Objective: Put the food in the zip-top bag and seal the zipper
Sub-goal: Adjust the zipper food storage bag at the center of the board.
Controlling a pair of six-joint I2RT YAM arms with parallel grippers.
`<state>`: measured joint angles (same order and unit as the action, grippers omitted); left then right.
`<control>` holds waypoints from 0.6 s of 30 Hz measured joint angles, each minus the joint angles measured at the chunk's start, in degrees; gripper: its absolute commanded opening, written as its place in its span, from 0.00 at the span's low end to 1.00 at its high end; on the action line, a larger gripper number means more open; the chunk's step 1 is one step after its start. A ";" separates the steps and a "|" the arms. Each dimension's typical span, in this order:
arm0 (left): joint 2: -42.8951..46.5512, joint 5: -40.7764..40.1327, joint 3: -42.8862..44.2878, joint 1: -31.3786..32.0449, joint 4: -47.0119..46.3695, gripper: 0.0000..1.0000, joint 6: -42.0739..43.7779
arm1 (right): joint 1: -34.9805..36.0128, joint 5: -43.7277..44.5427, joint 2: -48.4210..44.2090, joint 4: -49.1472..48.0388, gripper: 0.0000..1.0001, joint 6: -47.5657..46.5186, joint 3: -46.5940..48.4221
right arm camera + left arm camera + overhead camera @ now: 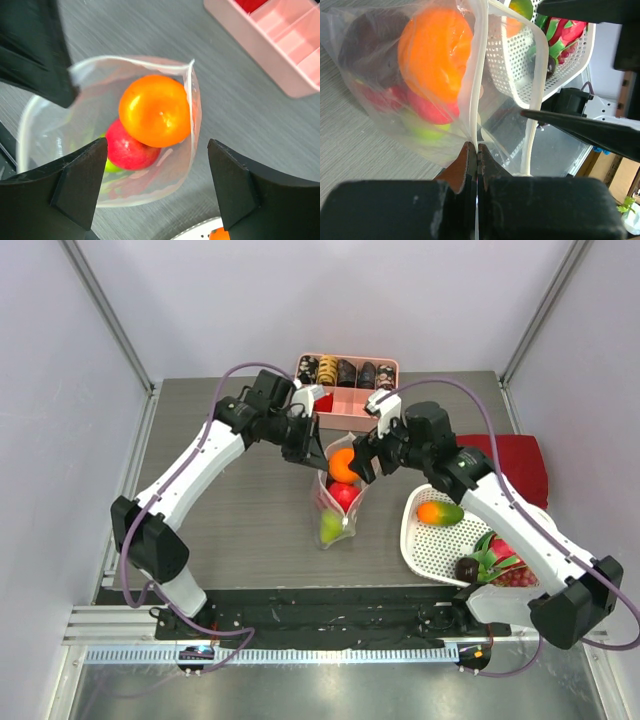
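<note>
The clear zip-top bag (338,502) lies mid-table with its mouth open toward the far side. It holds an orange fruit (343,465), a red apple (343,494) and a green pear (330,527). My left gripper (312,452) is shut on the bag's whitish zipper (476,85) at the mouth's left side. My right gripper (364,462) is open and empty just right of the mouth. In the right wrist view the orange fruit (155,110) and the apple (131,148) sit inside the bag (190,130), between my fingers (80,180).
A pink compartment tray (347,385) with rolled socks stands behind the bag. A white perforated basket (440,535) at the right holds an orange-green fruit (440,512), a dark fruit and a dragon fruit. A red cloth (520,465) lies beyond it.
</note>
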<state>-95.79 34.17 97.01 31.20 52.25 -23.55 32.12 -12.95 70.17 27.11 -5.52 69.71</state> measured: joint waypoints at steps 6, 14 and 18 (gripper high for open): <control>1.09 -0.09 -0.90 0.00 -0.07 0.00 0.11 | -0.02 1.09 2.91 1.88 0.01 0.11 -1.62; 4.37 -0.33 0.87 1.18 0.72 0.00 2.45 | -0.02 -7.10 3.23 5.84 0.01 4.55 5.53; 9.73 -1.77 1.36 2.97 1.42 0.00 4.92 | 0.72 -12.09 5.38 6.27 0.01 5.49 15.45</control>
<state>-86.06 32.40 98.37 34.17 53.67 -18.63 32.84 -25.04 75.55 33.39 -0.03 85.17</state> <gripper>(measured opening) 0.014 0.022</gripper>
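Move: The far right part of the food storage bag's open rim lies about 4 cm straight below the right hand's wide-open fingers. From that hand the orange in the bag sits some 4 cm to the left, about 1 cm farther out and 7 cm lower, with the red fruit 4 cm left, 4 cm back and 11 cm below. The left hand already pinches the opposite rim; the right rim stands about 9 cm to its right, roughly level in reach and height. Down some 4 cm goes the right hand, its fingers shutting on the bag's right rim, then up about 11 cm with that rim pinched, drifting 4 cm left towards the left hand and turning slightly counter-clockwise. The left hand keeps its pinch on the opposite rim and follows upward, with some pull back, its fingers tilting a little. ##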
